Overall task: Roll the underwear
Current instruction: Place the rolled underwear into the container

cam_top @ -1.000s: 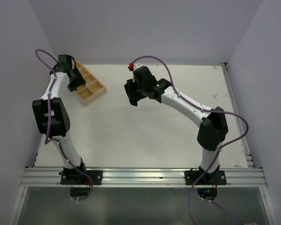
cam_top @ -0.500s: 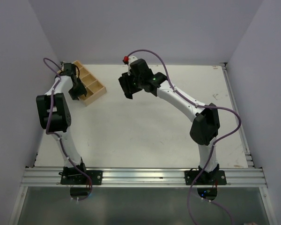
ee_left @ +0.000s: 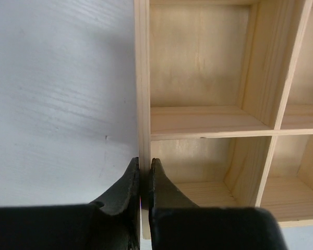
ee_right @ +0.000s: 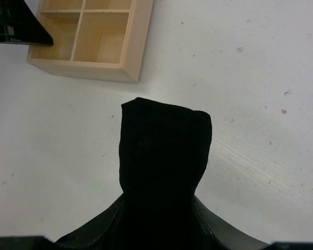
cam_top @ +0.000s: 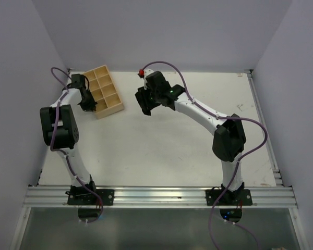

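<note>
The underwear (ee_right: pixel 164 151) is a black fabric bundle sticking out from between the jaws of my right gripper (ee_right: pixel 159 208), which is shut on it above the white table. In the top view this gripper (cam_top: pixel 146 103) hangs at the back middle, just right of a wooden compartment box (cam_top: pixel 107 92). My left gripper (ee_left: pixel 144 165) is shut on the box's thin left side wall (ee_left: pixel 142 94), one finger outside and one inside a compartment. The top view shows the left gripper (cam_top: pixel 87 104) at the box's left edge.
The wooden box (ee_right: pixel 94 47) has several empty compartments and lies ahead and left of the underwear. White table (cam_top: pixel 161 151) spreads in front of both arms. Grey walls close in the left, back and right sides.
My left gripper has shut on the box's side wall, and the box has shifted and turned, showing more of itself. The right gripper, still holding the underwear, has moved only slightly.
</note>
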You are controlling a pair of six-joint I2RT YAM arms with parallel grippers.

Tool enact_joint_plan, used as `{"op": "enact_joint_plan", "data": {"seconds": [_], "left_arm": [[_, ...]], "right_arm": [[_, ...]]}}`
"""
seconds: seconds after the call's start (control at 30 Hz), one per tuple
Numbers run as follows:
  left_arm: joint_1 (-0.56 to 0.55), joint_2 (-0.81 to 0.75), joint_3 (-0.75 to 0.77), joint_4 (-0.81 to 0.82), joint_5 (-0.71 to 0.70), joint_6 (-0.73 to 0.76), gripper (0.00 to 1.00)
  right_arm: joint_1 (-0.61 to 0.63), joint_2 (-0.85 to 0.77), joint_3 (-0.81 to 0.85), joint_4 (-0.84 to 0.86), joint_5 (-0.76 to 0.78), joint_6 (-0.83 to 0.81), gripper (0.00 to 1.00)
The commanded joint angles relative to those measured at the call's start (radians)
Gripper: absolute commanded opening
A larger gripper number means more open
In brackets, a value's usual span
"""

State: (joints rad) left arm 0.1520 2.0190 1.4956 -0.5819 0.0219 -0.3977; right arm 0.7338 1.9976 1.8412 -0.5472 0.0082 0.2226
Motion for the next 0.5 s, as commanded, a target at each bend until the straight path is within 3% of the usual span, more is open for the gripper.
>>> {"op": "enact_joint_plan", "data": {"seconds": [0.0, 0.2, 0.47], "left_arm": [[-0.032, -0.069, -0.096, 0.036, 0.118, 0.069, 0.00], [-0.112, -0.154, -0.219, 0.044, 0.098, 0.063, 0.00], [-0.175, -0.178, -0.248, 0.022, 0.087, 0.062, 0.00]], "right_arm": [[-0.004, -0.085, -0.039, 0.087, 0.015, -0.045, 0.03], [-0.001, -0.046, -0.017, 0.131, 0.036, -0.085, 0.02], [0.021, 0.039, -0.008, 0.239, 0.026, -0.083, 0.01]]}}
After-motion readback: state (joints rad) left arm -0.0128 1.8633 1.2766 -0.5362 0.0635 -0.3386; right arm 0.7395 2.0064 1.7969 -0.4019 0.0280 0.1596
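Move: The left fingers are shut on the near end of the container's left wall. The container's middle lies about 10 cm ahead and 5 cm right of that hand, its near-right compartment some 4 cm ahead and 11 cm right. The rolled underwear in the right grip is roughly 30 cm right, 4 cm back and 14 cm up. From the right hand, the container's middle is about 15 cm ahead, 26 cm left and 16 cm below. Still pinching the container's left wall near its near end, the left hand drags it level over the table to the right and back, some 9 cm, turning about 15 degrees clockwise, towards the rolled underwear. The right hand keeps its grip on the roll, dips about a centimetre and comes back up, then eases some 2 cm forward and left towards the container while its fingers tip up slightly. ##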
